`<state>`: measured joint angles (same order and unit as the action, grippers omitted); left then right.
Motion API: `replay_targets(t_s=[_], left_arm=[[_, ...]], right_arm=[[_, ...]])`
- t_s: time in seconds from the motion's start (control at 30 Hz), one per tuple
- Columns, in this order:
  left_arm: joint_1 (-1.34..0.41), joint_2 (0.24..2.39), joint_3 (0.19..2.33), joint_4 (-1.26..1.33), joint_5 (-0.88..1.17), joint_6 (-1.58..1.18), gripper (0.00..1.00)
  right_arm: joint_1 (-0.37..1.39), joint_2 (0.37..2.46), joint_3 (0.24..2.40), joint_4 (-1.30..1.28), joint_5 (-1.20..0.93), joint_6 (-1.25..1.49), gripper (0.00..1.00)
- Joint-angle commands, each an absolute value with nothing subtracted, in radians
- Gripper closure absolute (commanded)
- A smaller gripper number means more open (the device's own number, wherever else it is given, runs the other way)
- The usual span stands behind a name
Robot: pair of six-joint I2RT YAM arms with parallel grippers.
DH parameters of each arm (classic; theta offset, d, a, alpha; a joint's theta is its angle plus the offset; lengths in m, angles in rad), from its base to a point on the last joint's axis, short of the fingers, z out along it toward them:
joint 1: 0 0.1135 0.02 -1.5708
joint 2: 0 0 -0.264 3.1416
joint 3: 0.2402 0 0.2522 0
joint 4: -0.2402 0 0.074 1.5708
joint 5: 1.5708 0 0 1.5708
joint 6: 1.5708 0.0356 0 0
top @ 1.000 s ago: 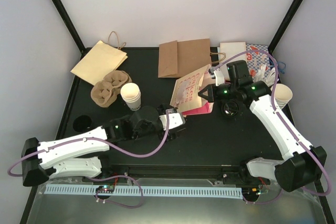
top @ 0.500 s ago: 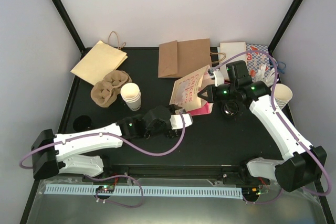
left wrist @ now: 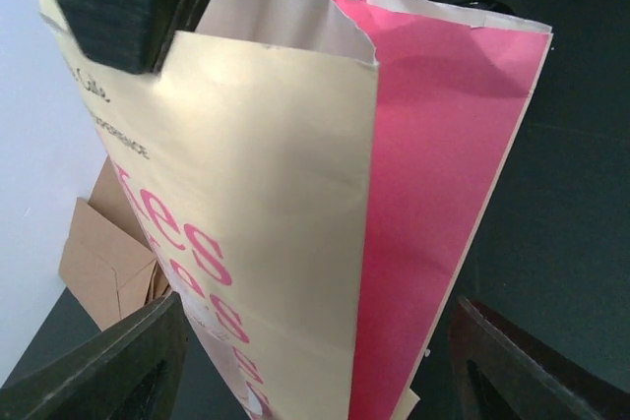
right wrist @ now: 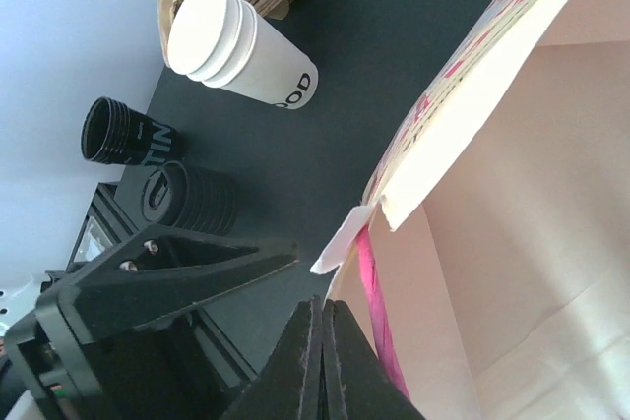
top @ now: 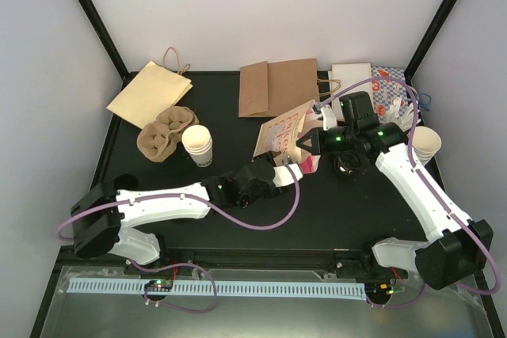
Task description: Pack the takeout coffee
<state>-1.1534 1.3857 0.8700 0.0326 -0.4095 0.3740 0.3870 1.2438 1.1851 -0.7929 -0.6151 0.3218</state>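
Note:
A stack of white cups with dark print stands left of centre on the black table, with no gripper near it. A cream and pink paper bag (top: pixel 282 137) (left wrist: pixel 295 194) stands tilted at the middle. My right gripper (top: pixel 306 143) (right wrist: pixel 323 341) is shut on the bag's top rim beside the pink handle (right wrist: pixel 379 327), holding the mouth open. My left gripper (top: pixel 290 170) (left wrist: pixel 325 371) is open and straddles the bag's base, one finger (left wrist: pixel 118 366) on each side, with a gap showing at the right finger.
A flat brown bag (top: pixel 277 87) lies at the back, a tan bag (top: pixel 150 93) and pulp cup carriers (top: pixel 165 131) at the back left. Black lids (top: pixel 123 186) (right wrist: pixel 123 132) sit at the left edge. A stack of cream cups (top: pixel 425 144) stands at the right and a clear container (top: pixel 347 165) sits beside the bag.
My left arm has reached right across the table until its jaws straddle the bag's base, narrowing a little. The right gripper has kept hold of the rim.

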Motion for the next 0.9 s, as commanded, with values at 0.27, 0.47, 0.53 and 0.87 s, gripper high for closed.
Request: replay_targets(t_s=[0.27,0.47,0.53,0.87], left_arm=[[-1.16,1.471,0.926,0.2,-0.498,0.348,0.39],[-1.16,1.486,0.935,0.197,-0.506,0.339,0.75],[-1.16,1.484,0.933,0.198,-0.507,0.337,0.88],[-1.159,1.433,0.884,0.21,-0.521,0.31,0.98]], right_arm=[[0.402,1.228,1.198,-0.761,-0.637,0.353,0.99],[0.404,1.228,1.196,-0.759,-0.632,0.354,0.99],[0.405,1.227,1.195,-0.759,-0.627,0.354,0.99],[0.404,1.192,1.247,-0.802,-0.54,0.352,0.67]])
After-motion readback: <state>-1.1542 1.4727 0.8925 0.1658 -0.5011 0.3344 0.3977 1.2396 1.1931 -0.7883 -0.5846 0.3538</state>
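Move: The near upright edge of the paper bag stands between the left hand's open fingers, about 2 cm ahead of it and 1 cm to the right, at roughly its height. The right hand still pinches the bag's rim, some 3 cm ahead of the left hand, 7 to the right and 5 higher. From that right hand the edge lies about 1 cm back, 6 to the left and 5 lower. The white cup stack stands roughly 23 cm left, 4 ahead and 14 below the left hand; the flat kraft bag is about 21 ahead, 2 right and 19 below. Forward and a little to the right, easing to a stop after about 2.5 cm, the left hand brings its open fingers farther over the paper bag's near edge, then shuts them and pinches the edge. The right hand stays in place at the rim and, once the left has closed, opens its fingers about a quarter. ##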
